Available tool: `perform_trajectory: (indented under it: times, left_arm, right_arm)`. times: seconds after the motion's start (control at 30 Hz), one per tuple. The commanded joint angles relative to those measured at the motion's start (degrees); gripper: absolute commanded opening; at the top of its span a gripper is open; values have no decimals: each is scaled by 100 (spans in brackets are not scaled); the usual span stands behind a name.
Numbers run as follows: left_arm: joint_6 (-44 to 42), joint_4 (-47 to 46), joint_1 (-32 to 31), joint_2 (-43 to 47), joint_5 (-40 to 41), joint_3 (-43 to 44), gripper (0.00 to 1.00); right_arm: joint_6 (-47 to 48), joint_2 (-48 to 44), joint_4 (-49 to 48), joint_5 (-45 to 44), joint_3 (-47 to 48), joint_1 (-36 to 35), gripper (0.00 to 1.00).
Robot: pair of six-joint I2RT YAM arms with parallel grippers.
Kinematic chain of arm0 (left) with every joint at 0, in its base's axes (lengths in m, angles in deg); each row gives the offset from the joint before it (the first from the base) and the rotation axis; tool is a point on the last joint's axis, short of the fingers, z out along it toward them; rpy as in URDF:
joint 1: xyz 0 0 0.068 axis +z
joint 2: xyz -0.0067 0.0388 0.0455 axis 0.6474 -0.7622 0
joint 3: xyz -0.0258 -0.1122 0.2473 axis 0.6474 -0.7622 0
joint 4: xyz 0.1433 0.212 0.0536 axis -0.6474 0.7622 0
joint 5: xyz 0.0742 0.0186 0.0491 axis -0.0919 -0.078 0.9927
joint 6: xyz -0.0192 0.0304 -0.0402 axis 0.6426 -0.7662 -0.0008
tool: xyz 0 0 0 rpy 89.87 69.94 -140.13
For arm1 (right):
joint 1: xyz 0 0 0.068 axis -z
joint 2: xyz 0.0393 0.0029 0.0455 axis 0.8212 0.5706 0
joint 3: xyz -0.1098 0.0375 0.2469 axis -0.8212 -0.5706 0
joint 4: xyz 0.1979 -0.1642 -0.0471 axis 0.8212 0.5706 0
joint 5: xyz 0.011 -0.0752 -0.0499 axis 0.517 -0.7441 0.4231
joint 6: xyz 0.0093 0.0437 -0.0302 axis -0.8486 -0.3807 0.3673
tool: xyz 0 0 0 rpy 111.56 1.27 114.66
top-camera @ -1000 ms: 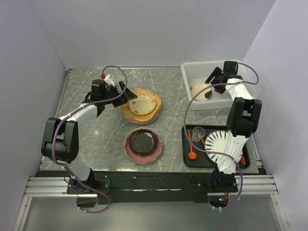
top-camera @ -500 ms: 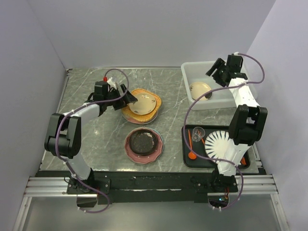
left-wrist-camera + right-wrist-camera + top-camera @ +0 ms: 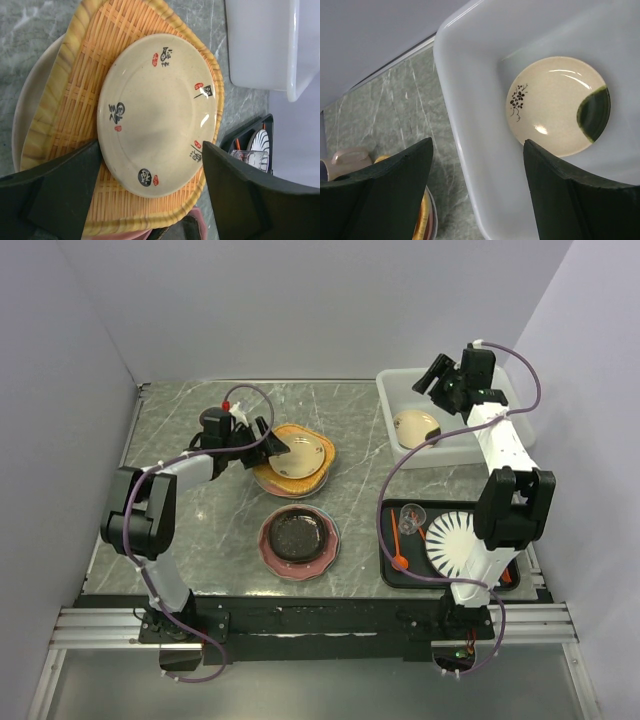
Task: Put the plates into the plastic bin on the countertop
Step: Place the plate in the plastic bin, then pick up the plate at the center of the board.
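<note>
A small cream plate [image 3: 157,112] lies on an orange woven-look plate [image 3: 75,100] atop a pink one, mid-countertop [image 3: 293,458]. My left gripper [image 3: 150,170] is open, its fingers [image 3: 60,190] flanking the cream plate's near rim, close to touching; the plate still rests on the stack. A black speckled plate [image 3: 297,536] sits on a pink plate nearer the arms. The plastic bin [image 3: 398,400] at the back right holds a cream plate with a green patch [image 3: 555,105]. My right gripper [image 3: 438,380] hangs open and empty above the bin's left wall [image 3: 470,125].
A black tray [image 3: 390,570] at the front right carries a white plate with black stripes [image 3: 455,538], a clear glass [image 3: 411,513] and an orange spoon [image 3: 399,558]. Grey walls close in the countertop [image 3: 190,520] at the back and sides.
My right gripper has risen out of the bin, leaving the green-patched plate inside. My left gripper has edged in on the stack and its jaws have narrowed slightly around the cream plate.
</note>
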Motion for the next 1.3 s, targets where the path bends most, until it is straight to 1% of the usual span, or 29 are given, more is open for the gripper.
perform_trajectory:
  times: [0.0,0.03,0.07,0.13,0.17,0.2,0.23,0.3,0.33,0.4,0.43,0.53,0.8,0.93,1.03,1.1,1.27]
  left_arm:
    - [-18,-49,-40,-114,-6,106,79]
    - [-18,-67,-40,-123,-23,97,76]
    - [-1,-93,-40,-132,-50,88,70]
    - [8,-67,-49,-167,-24,97,63]
    - [26,-50,-49,-185,-6,97,55]
    - [26,-41,-49,-185,-15,97,51]
    - [17,-32,-49,-194,11,114,45]
    - [0,29,-58,-203,38,123,37]
    - [0,38,-58,-203,38,141,27]
    - [-1,47,-58,-211,38,141,18]
    - [0,47,-58,-211,29,132,12]
    - [8,38,-58,-203,20,106,1]
    - [44,-14,-67,-115,64,18,1]
    - [26,-15,-58,-62,64,26,1]
    - [26,21,-58,-97,29,79,1]
    - [35,21,-67,-106,38,71,1]
    - [35,12,-67,-88,55,44,1]
  right_arm:
    - [6,-431,-159,172,-98,5,79]
    - [-12,-449,-168,189,-116,5,79]
    - [-3,-475,-177,216,-125,-4,79]
    - [23,-519,-142,207,-99,-4,79]
    - [49,-528,-81,198,-81,5,79]
    - [67,-528,-45,224,-29,5,79]
    - [85,-528,-2,225,-2,5,79]
    - [85,-545,17,260,-2,5,79]
    - [76,-554,16,269,-19,5,80]
    - [67,-616,-36,295,-72,5,79]
    - [59,-625,-45,304,-90,-4,79]
    - [59,-660,-54,330,-125,-4,79]
    - [59,-818,-107,470,-248,5,80]
    - [23,-976,-352,690,-458,-74,79]
    - [93,-1055,-467,953,-538,-267,80]
    - [190,-977,-441,1112,-451,-539,79]
    - [436,-415,104,1279,111,-1040,79]
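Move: The top cream plate in the woven basket is centred about 5 cm right, 2 cm ahead and 4 cm below the left hand, with the basket centred about 2 cm left of it. A dark plate on a pink one lies some 22 cm back and 6 cm right of the left hand. From the right hand, the cream plate is roughly 32 cm left, 16 cm back and 17 cm lower; the binned plate is about 9 cm back and 22 cm below. Left hand sinks about 2 cm, shutting its fingers at the plate's left rim; right swings some 9 cm left. ##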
